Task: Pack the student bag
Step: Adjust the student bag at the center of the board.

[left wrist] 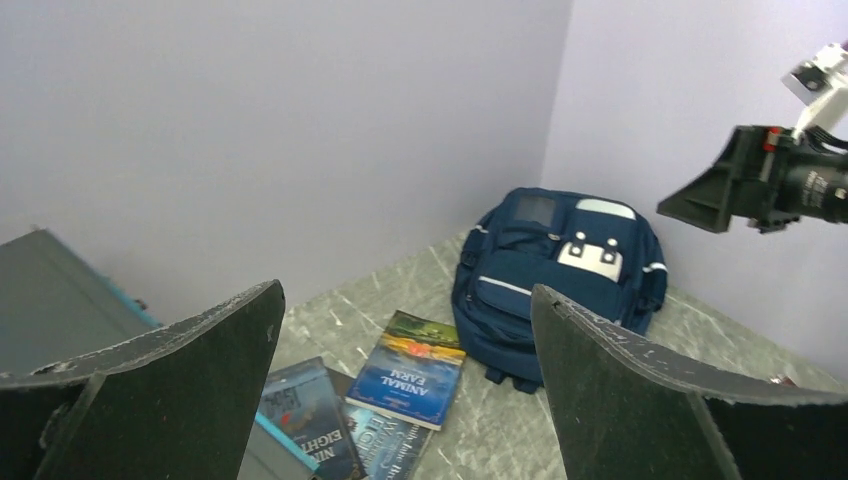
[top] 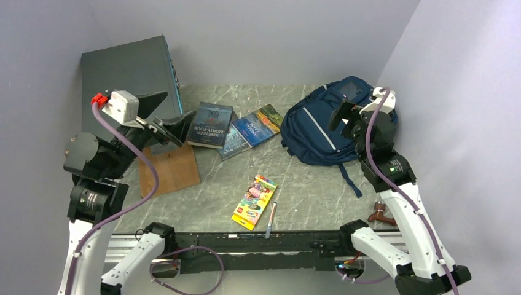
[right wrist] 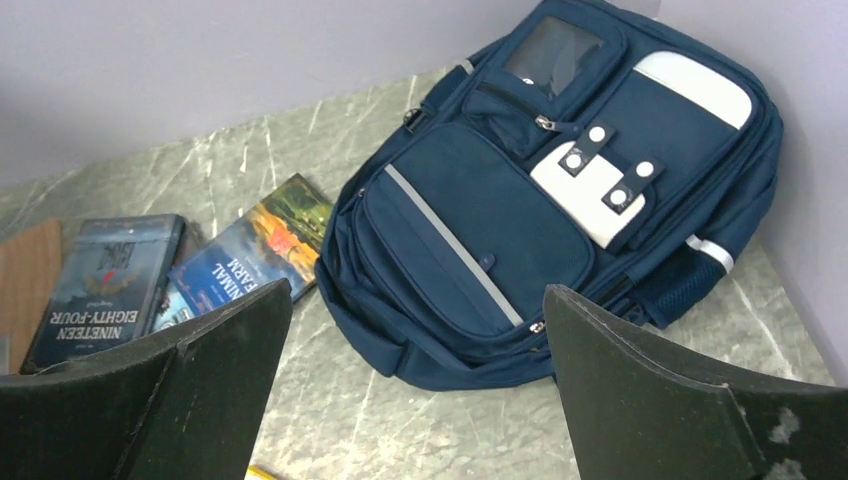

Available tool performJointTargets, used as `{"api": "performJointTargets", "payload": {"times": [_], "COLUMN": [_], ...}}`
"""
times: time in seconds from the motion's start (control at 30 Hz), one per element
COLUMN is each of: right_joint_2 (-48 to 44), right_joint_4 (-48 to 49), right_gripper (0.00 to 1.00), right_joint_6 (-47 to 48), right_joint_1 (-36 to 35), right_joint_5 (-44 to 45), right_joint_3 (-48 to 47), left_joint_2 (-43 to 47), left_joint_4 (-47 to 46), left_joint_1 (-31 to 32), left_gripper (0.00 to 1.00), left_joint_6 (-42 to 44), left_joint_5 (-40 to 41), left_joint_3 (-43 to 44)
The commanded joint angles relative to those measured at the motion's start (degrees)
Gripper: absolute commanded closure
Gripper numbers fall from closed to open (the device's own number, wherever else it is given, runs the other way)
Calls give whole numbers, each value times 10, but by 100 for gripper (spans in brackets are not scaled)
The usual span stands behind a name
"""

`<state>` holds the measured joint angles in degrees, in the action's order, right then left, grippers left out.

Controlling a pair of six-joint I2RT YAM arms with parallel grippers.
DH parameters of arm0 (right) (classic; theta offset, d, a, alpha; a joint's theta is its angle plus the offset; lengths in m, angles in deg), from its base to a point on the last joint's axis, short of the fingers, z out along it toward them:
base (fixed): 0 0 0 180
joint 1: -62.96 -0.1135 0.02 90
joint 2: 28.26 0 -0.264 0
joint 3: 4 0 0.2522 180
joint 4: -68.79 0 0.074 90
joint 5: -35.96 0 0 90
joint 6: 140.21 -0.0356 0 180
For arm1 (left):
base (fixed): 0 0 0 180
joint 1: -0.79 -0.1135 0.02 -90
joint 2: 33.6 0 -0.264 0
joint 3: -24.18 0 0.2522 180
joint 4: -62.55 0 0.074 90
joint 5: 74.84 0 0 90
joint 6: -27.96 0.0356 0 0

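Observation:
The navy student bag (top: 316, 126) lies closed, front up, at the back right of the table; it also shows in the left wrist view (left wrist: 560, 270) and the right wrist view (right wrist: 480, 220). Three books lie left of it: Nineteen Eighty-Four (top: 211, 125), Animal Farm (top: 261, 125) and a third book (top: 233, 144) partly under them. A crayon box (top: 254, 201) and a pen (top: 271, 220) lie near the front. My left gripper (top: 169, 117) is open and empty above the books' left side (left wrist: 407, 290). My right gripper (top: 347, 121) is open and empty above the bag's near edge (right wrist: 417, 290).
A big dark grey-green flat box (top: 126, 70) leans at the back left. A brown wooden board (top: 169, 169) lies in front of it. A small brown object (top: 381, 215) lies by the right arm's base. Walls close in the table on three sides.

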<state>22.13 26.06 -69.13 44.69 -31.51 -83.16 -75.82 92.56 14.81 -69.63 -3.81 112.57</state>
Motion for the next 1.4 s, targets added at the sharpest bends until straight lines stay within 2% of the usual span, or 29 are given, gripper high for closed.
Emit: {"api": "performJointTargets", "payload": {"times": [0.0, 0.13, 0.23, 0.4, 0.47, 0.6, 0.73, 0.83, 0.9, 0.97, 1.07, 1.13, 1.23, 1.3, 1.37], "right_joint_2": [-14, -12, -8, 14, 47, 169, 242, 241, 233, 216, 155, 127, 120, 129, 142], "right_joint_4": [7, 17, 31, 28, 1, -78, -87, -11, 39, 77, 220, 274, 268, 285, 355], "right_gripper": [0, 0, 0, 0, 0, 0, 0, 0, 0, 0, 4, 4, 3, 4, 7], "right_joint_6": [-19, -75, -99, -46, -31, -4, -27, -87, -147, -232, -333, -365, -381, -408, -441], "right_joint_1": [-1, -1, 0, 0, 0, 0, 0, 8, 38, 103, 205, 227, 240, 258, 268], "right_joint_5": [51, 71, 42, -47, -27, 45, 44, -12, -64, -131, -282, -297, -277, -298, -328], "right_joint_3": [10, 54, 95, 133, 134, 97, 82, 126, 161, 207, 326, 368, 373, 391, 421], "left_joint_2": [-21, -31, -41, -51, -57, -62, -62, -62, -63, -66, -70, -69, -67, -66, -65], "left_joint_4": [-46, -63, -68, -88, -89, -85, -86, -83, -82, -81, -76, -76, -72, -70, -69], "left_joint_1": [21, 66, 92, 131, 143, 160, 173, 182, 188, 195, 205, 208, 214, 219, 224], "left_gripper": [1, 1, 1, 1, 1, 1, 1, 1, 1, 1, 1, 1, 1, 1, 1], "left_joint_6": [7, 15, 23, 7, 4, 6, 6, 10, 9, 9, 14, 14, 18, 20, 21], "left_joint_5": [-53, -41, -33, -25, -36, -35, -30, -22, -17, -16, -16, -16, -12, -9, -8], "left_joint_3": [-34, -59, -68, -88, -88, -87, -89, -90, -90, -91, -88, -87, -85, -85, -85]}}
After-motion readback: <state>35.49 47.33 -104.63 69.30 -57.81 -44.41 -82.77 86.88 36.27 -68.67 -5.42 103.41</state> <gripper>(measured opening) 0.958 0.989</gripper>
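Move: The student bag's middle lies about 14 cm ahead of the right hand, roughly level with it sideways and some 27 cm below. Its loose strap lies about 5 cm back and 6 cm right of that hand, on the board; the Animal Farm book is some 13 cm ahead and 26 cm left. From the left hand, the bag is about 27 cm ahead, 50 cm right and 43 cm below. The open right hand sinks some 28 cm, rolling left-side-up, to the bag's near edge; left hand swings right. ##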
